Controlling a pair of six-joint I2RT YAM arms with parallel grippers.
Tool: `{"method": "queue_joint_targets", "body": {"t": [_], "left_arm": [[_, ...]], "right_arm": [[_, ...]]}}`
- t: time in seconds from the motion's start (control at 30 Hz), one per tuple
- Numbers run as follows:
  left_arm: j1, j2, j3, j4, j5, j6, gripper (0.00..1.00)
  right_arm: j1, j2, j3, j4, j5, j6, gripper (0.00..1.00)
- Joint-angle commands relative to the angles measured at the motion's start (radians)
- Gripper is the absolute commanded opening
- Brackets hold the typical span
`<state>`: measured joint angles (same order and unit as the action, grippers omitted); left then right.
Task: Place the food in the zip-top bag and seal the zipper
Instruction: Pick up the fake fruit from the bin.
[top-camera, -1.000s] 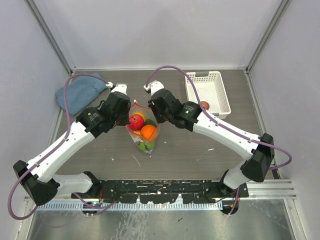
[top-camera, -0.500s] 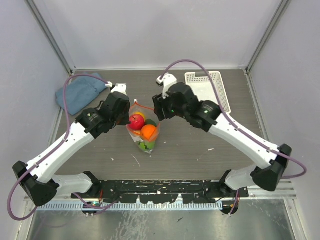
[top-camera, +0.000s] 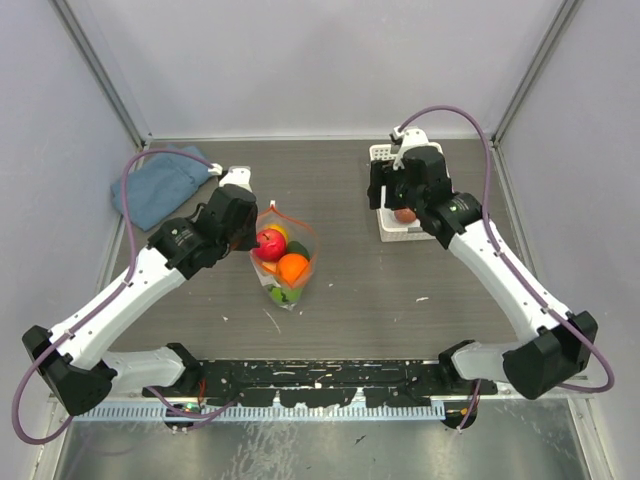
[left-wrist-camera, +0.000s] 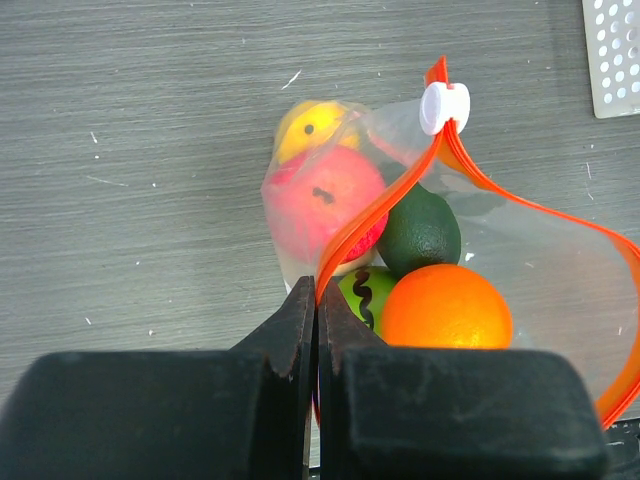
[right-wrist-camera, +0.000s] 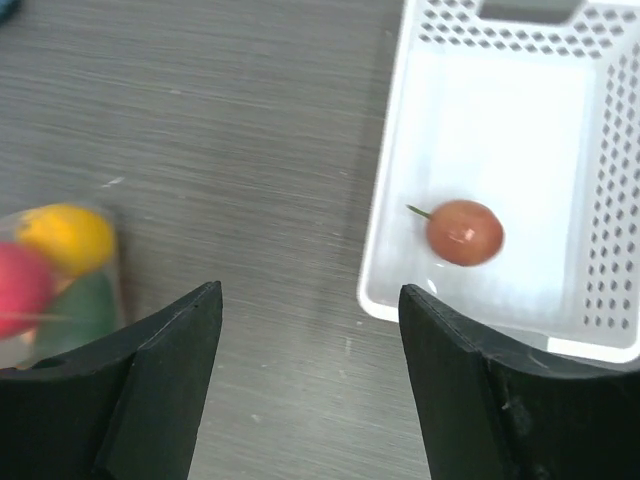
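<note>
The clear zip-top bag (top-camera: 284, 262) lies mid-table with its mouth open. It holds a red fruit (left-wrist-camera: 325, 205), a yellow one (left-wrist-camera: 312, 128), an orange one (left-wrist-camera: 445, 308), a dark green one (left-wrist-camera: 420, 232) and a light green one (left-wrist-camera: 360, 295). My left gripper (left-wrist-camera: 317, 290) is shut on the red-orange zipper strip (left-wrist-camera: 375, 205) at the bag's left rim. The white slider (left-wrist-camera: 444, 106) sits at the far end. My right gripper (right-wrist-camera: 310, 290) is open and empty above the basket's near left corner. A small brown fruit (right-wrist-camera: 464, 232) lies in the basket.
The white lattice basket (right-wrist-camera: 520, 100) stands at the back right, partly under my right arm (top-camera: 470, 235). A blue folded cloth (top-camera: 158, 187) lies at the back left. Grey walls close the table on three sides.
My right arm has swung away from the bag's mouth, right and back, to above the basket. My left gripper has kept its hold on the bag's rim.
</note>
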<state>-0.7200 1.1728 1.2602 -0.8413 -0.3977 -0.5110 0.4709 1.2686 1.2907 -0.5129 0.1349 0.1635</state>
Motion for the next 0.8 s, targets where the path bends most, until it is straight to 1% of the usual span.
{"method": "queue_joint_targets", "body": {"t": [0.0,0.13,0.23,0.37,0.63,0.77], "left_arm": [[0.0,-0.03,-0.002,0.069,-0.024,0.006,0.0],[-0.001,-0.027,-0.01,0.069,-0.021,0.003,0.0],[-0.001,-0.026,-0.013,0.072,-0.013,0.002,0.0],[-0.001,-0.026,-0.012,0.073,-0.011,0.003,0.0],[-0.001,-0.028,-0.019,0.083,-0.001,0.007,0.0],[0.0,-0.027,-0.018,0.08,0.0,0.011,0.0]], "right_arm": [[-0.089,0.043,-0.046,0.116,-0.024,0.001,0.78],[-0.161,0.104,-0.072,0.168,-0.032,0.025,0.82],[-0.203,0.159,-0.101,0.222,-0.009,0.04,0.89],[-0.247,0.244,-0.113,0.257,-0.004,0.052,0.92],[-0.306,0.364,-0.117,0.312,0.001,0.058,0.98],[-0.319,0.431,-0.108,0.334,-0.008,0.071,0.99]]}}
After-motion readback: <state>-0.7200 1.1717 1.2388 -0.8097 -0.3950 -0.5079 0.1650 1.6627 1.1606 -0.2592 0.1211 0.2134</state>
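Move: The last fruit, the reddish-brown one, lies in the bin about 10 cm ahead of the right hand, 12 cm to its right and some 25 cm below. The bin's middle is roughly 7 cm beyond that fruit and 2 cm farther right. The filled bag is about 22 cm to the right hand's left and 5 cm back, 20 cm below. From the left hand the fruit is some 14 cm ahead, 42 cm right and 20 cm lower. The right hand sinks about 17 cm, rightward and forward towards the fruit, tipping down, turning clockwise and opening wider. ##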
